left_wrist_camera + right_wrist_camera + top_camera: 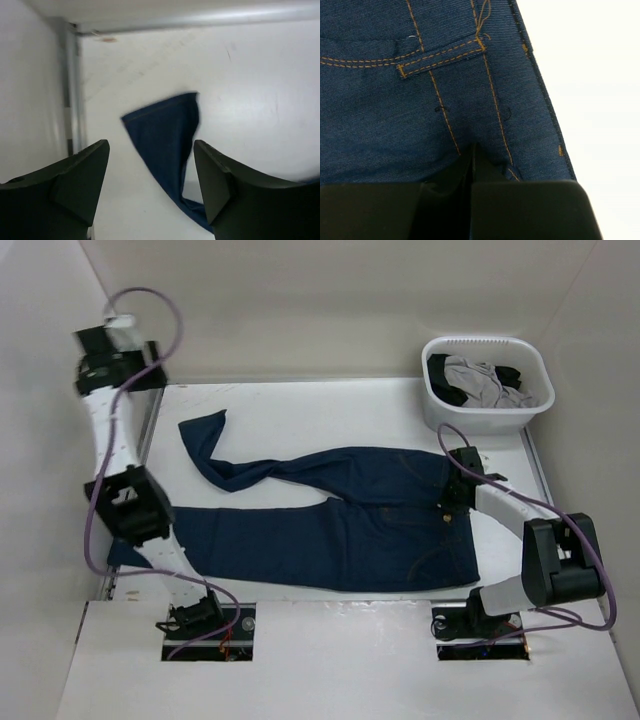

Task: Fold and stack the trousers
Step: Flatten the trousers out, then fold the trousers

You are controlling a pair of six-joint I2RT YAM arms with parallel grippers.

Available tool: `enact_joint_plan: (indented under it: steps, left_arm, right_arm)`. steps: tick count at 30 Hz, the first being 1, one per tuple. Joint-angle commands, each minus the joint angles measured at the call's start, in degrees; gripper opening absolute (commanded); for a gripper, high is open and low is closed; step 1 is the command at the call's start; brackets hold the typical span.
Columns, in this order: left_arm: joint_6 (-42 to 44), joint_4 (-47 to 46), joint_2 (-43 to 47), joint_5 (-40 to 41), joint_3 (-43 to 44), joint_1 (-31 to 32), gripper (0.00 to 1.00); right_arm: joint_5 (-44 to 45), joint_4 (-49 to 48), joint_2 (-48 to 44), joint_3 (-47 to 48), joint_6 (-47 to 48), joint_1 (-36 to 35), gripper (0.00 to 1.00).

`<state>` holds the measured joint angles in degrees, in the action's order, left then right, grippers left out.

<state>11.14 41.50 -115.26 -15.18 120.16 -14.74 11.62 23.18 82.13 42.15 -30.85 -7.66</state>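
Observation:
The dark navy trousers (pixel 340 530) lie spread across the table, waist to the right, one leg trailing to the far left where its end (pixel 205 435) is twisted. My right gripper (pixel 452 502) is shut, its tips (pixel 476 147) pressed on the denim (pixel 445 100) at the waistband beside a belt loop; no cloth shows between the fingers. My left gripper (pixel 145 375) hangs high at the far left, open. In its wrist view nothing is between the fingers (pixel 151 144), and the leg's end (pixel 165 130) lies on the table below.
A white basket (pixel 535 405) at the back right holds a grey garment (pixel 480 380) and a black one (pixel 510 375). Walls close in the table at the left and back (pixel 40 100). A white shelf (pixel 340 660) covers the near edge by the arm bases.

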Motion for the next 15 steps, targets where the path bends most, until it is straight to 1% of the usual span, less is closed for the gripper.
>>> enact_joint_plan:
  steps: [1,3,5,8,9,12,15]
  left_arm:
    - [-18.76,-15.37,6.88,-12.23,-12.28,-10.68,0.66]
    - [-19.31,-17.06,7.34,-13.21,-16.87,-13.24,0.66]
    - [-16.6,-14.36,4.1,-12.6,-17.33,-13.87,0.63]
    - [-11.42,-7.76,-3.54,-11.45,-12.95,-13.08,0.6]
    - [-10.62,-7.14,-5.31,-10.76,-12.06,-12.55,0.6]
    - [-9.03,-7.57,-12.07,-3.04,-7.67,-10.45,0.62]
    - [-8.85,-7.49,-17.26,-1.43,-2.58,-9.13,0.64]
  right_arm:
    - [0.42,1.34,-1.01,-0.58,-1.23,-1.52,0.0]
    - [0.34,1.34,-0.22,-0.32,-1.4,-2.22,0.0]
    - [-0.1,1.26,0.83,0.38,-1.49,-2.92,0.0]
    - [0.6,1.87,2.16,1.88,-1.14,-3.72,0.01]
    - [0.6,1.87,2.59,2.23,-0.97,-3.72,0.01]
    - [0.69,1.87,3.3,3.02,-1.23,-3.72,0.03]
    - [0.69,1.96,3.48,4.16,-0.79,-3.11,0.03]
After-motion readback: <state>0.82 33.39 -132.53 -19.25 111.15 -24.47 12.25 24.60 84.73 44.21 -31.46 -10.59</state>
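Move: The upper trouser leg's hem lies about 24 cm below the left gripper, some 3 cm ahead and a centimetre to its right. That leg's bend is about 18 cm back and 8 cm right of the gripper, the left table rail roughly 12 cm left and level with it, both 24 cm down. The right gripper already rests on the trousers at the waist: waistband middle about 3 cm back and 4 cm right, button some 3 cm straight back. Swing the open left gripper left about 13 cm and back some 5 cm, rising slightly at first, then drop it steeply over 20 cm towards the hem's left corner, easing right and forward again; tip the fingers further down and turn counter-clockwise. Keep the right gripper's shut tips on the waist and slide them about 1.5 cm left. ##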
